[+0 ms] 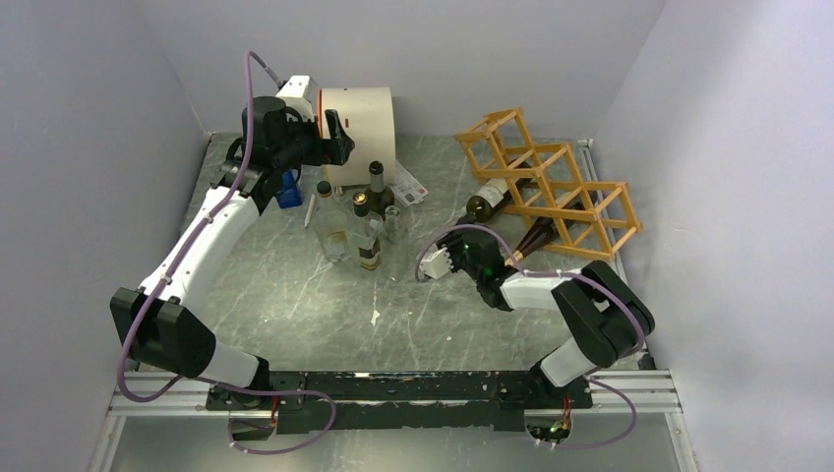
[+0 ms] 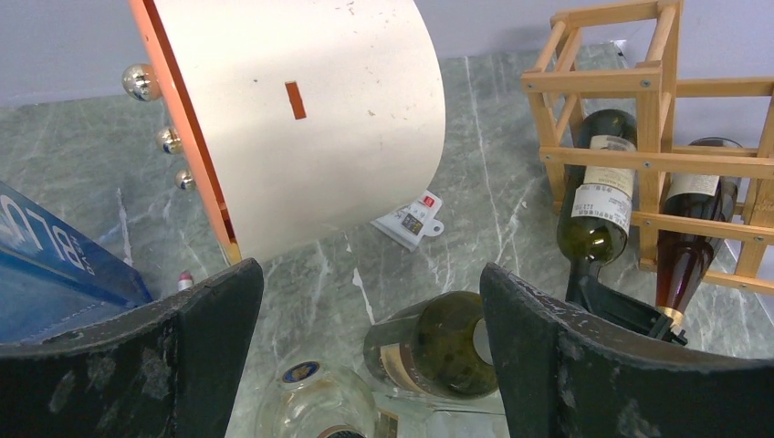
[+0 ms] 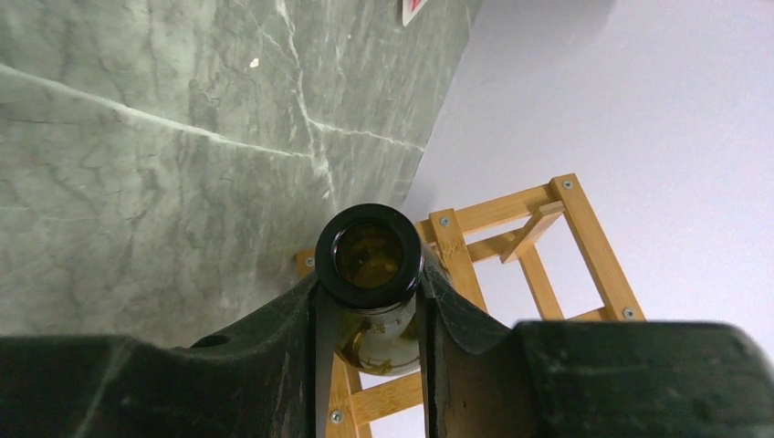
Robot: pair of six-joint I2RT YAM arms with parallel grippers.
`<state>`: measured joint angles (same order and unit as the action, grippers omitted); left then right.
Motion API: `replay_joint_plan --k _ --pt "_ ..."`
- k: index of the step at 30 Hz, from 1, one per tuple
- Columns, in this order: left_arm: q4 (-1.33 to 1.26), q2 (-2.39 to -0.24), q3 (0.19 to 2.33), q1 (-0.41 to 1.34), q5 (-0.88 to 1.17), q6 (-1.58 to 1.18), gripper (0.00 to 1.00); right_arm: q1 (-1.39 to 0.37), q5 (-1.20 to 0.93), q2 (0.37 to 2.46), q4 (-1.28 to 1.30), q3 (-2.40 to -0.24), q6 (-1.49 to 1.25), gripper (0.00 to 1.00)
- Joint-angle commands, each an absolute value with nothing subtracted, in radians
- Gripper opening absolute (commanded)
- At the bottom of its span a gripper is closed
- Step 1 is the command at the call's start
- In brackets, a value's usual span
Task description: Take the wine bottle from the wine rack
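The wooden wine rack (image 1: 580, 202) stands at the back right with two bottles lying in it. A green one (image 1: 489, 203) rests in an upper cell and a brown wine bottle (image 1: 537, 236) in a lower cell, neck pointing out. My right gripper (image 1: 504, 264) is shut on the green bottle's neck. In the right wrist view the bottle's open mouth (image 3: 369, 254) sits between the two fingers, with the rack (image 3: 538, 265) behind. My left gripper (image 2: 370, 283) hangs open above standing bottles, nothing between its fingers.
A white cylindrical drum (image 1: 359, 123) lies at the back, by the left gripper. A cluster of upright bottles (image 1: 359, 224) stands in the middle, a blue box (image 1: 288, 190) to its left and a small white tag (image 1: 408, 189) behind. Walls close in on both sides.
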<state>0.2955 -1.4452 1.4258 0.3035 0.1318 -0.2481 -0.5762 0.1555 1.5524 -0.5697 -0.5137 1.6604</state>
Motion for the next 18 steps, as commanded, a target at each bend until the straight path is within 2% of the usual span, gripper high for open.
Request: replay_joint_plan --k 1,18 --pt "0.264 -1.442 1.443 0.296 0.161 -0.256 0.92 -0.611 0.198 1.472 -0.543 -0.464 1.633 0.27" --pt "0.262 -1.445 1.442 0.296 0.160 -0.256 0.92 -0.847 0.329 1.261 -0.426 -0.384 1.554 0.13"
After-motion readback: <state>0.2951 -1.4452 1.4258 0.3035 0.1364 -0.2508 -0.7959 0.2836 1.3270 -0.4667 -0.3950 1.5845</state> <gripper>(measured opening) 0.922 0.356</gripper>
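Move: The right hand already grips the wine bottle by its neck, the bottle's middle about 8 cm ahead, 7 cm right and 3 cm lower. Open table in front of the rack lies some 10 cm back, 5 cm left and 7 cm below. The rack's middle is roughly 7 cm ahead and 18 cm right, the brown bottle about level and 17 cm right. From the idle left hand, the wine bottle lies about 4 cm ahead, 32 cm right and 26 cm below. Backwards and somewhat to its left, the right hand steadily draws the held wine bottle out of the rack by the neck, about 7 cm back and nearly 3 cm left, rising a little over the first half and then staying level. The fingers keep their grip on the neck, and the wrist barely turns. ##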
